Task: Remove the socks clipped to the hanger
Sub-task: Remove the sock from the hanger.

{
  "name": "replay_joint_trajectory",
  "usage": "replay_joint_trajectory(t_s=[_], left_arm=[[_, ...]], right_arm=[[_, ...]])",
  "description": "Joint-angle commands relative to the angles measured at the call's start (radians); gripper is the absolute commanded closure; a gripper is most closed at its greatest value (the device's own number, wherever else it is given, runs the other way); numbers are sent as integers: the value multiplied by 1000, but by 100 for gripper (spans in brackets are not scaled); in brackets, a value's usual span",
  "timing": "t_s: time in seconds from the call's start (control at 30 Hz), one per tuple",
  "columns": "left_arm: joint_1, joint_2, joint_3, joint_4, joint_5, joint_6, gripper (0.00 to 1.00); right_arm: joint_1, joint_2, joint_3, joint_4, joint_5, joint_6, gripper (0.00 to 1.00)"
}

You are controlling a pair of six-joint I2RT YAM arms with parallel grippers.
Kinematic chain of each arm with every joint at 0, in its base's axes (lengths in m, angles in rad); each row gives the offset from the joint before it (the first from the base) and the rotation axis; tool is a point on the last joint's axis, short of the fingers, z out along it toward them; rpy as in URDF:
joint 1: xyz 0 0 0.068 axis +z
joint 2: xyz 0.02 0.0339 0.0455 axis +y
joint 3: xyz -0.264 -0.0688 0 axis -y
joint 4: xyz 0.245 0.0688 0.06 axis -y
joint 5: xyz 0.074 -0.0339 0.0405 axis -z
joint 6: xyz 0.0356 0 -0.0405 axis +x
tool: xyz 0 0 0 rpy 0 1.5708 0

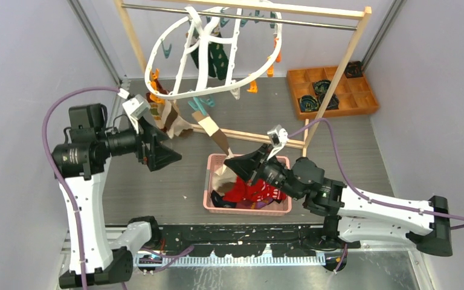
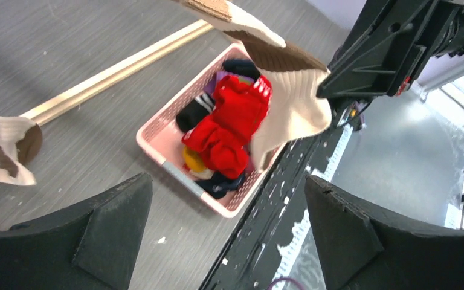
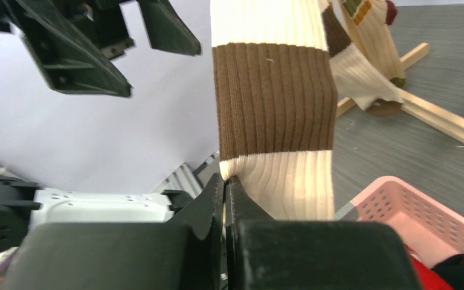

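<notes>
The white oval hanger (image 1: 175, 93) hangs from the rail at the back, with orange and teal clips under it. A dark green sock (image 1: 215, 59) and cream-and-brown socks (image 1: 170, 118) dangle from it. One cream sock with brown bands (image 1: 217, 136) (image 3: 272, 96) (image 2: 290, 103) runs taut from a teal clip (image 1: 198, 109) down to my right gripper (image 1: 234, 161) (image 3: 225, 180), which is shut on its lower cream part. My left gripper (image 1: 168, 148) (image 2: 228, 181) stands open to the left of that sock, with nothing between its fingers.
A pink basket (image 1: 208, 193) (image 2: 157, 151) (image 3: 393, 193) holding red and dark socks sits under the right gripper. A light wooden rack (image 1: 338, 78) stands behind it, with its base bar (image 1: 260, 138) on the table. An orange compartment tray (image 1: 362, 99) sits at the back right.
</notes>
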Motion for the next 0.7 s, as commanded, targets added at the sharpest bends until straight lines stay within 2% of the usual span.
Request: replay_joint_trajectory(t_s=[0.0,0.1,0.3,0.53,0.67], left_arm=[[3,-122,-123,197,105,-151,4],[1,-209,-225,299,157,-239,5],[-18,-291,-350,251,175,-155,5],[-26,-296,-412,528,168,-453,3],[-33,-318,-453,544,191,-484,2]], right_arm=[[6,-33,15,-35,-104,74,99],[7,5,62,-35,-205,101,99],[9,124,139,56,-413,178,99],[15,208,185,101,-429,178,99],[15,231,194,140,-436,195,99]])
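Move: About 13 cm to the left hand's right, 4 cm nearer the bases and slightly lower is the pinched part of the brown-and-cream sock, held by the right hand. The left gripper lies correspondingly 13 cm left and 4 cm ahead of the right hand; the teal clip is some 10 cm ahead, 7 cm left and 12 cm above the right hand. The basket is 33 cm below the right hand, 3 cm ahead and 5 cm right. Keeping its pinch on the sock's edge, the right hand swings it about 7 cm left and 5 cm back towards the open left gripper, turning some 20 degrees counter-clockwise. The left hand, fingers still wide, draws back, right and slightly down, then eases forward a little, closing in on the sock while rolling its left side down. ##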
